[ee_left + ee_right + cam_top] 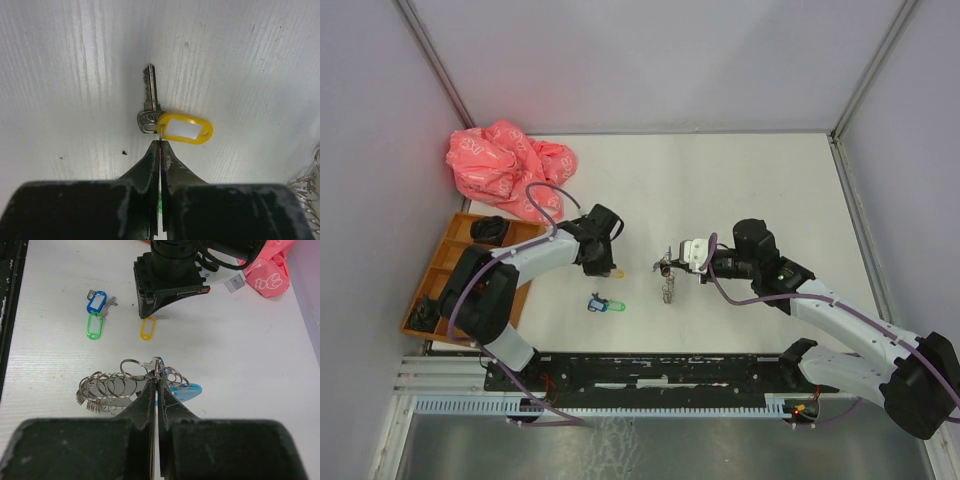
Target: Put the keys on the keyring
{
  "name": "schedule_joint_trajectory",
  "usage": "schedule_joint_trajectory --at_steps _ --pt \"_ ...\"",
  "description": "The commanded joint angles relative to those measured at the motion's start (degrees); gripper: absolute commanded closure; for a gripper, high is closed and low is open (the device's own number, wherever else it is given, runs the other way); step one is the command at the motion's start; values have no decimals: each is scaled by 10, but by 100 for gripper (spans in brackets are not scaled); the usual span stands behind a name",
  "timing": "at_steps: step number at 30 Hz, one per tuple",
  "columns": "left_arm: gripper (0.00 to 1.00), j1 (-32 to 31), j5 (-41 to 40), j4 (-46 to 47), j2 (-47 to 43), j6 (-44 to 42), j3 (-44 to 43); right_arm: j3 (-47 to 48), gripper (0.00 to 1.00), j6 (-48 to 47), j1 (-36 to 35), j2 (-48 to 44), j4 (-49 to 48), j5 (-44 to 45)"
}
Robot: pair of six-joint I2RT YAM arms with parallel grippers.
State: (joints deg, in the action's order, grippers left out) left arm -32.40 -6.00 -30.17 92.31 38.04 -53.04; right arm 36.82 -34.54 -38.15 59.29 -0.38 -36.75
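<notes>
The yellow-tagged key (150,95) lies on the white table, its yellow tag (185,128) to the right of the key's head. My left gripper (160,143) is shut on the thin ring that joins tag and key. In the top view that gripper (607,265) points down at the table, with the yellow tag (617,272) at its tip. The keyring (107,385), a bunch of silver split rings with a light-blue piece (187,391), hangs from my right gripper (159,374), which is shut on it. Two more keys, blue-tagged (96,301) and green-tagged (94,325), lie together on the table.
A crumpled pink bag (505,165) sits at the back left. An orange compartment tray (445,285) holding dark items stands along the left wall. Grey walls close the table on three sides. The blue and green keys (605,305) lie near the front edge.
</notes>
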Motion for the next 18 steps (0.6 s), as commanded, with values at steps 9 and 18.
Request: schedule_joint_trajectory --at_steps 9,18 --pt "97 -39 -36 271 -179 -229 107 9 99 4 -4 -15 -34 -2" --pt "97 -38 77 674 -284 -358 298 15 99 10 -8 -15 -34 4"
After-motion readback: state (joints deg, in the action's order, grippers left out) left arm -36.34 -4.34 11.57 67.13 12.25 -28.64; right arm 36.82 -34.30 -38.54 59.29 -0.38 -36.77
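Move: My left fingers, almost down on the table, already pinch the small ring of the yellow tag and its key; the tag lies about 2 cm to their right. The keyring they are to meet is roughly 11 cm right, 4 cm back and 16 cm higher, right between my shut right fingers. Nearby on the table, the green tag lies about 7 cm back and 1 cm right of my left hand, the blue tag 7 cm back and 3 cm left. I lift my left hand about 8 cm off the table towards the keyring, drifting forward and then also to the right by some 2–3 cm each. As I rise, I swing the fingertips up some 40 degrees from pointing down towards pointing forward and turn the hand roughly 25 degrees clockwise, keeping the small ring pinched. My right hand holds the keyring still. ##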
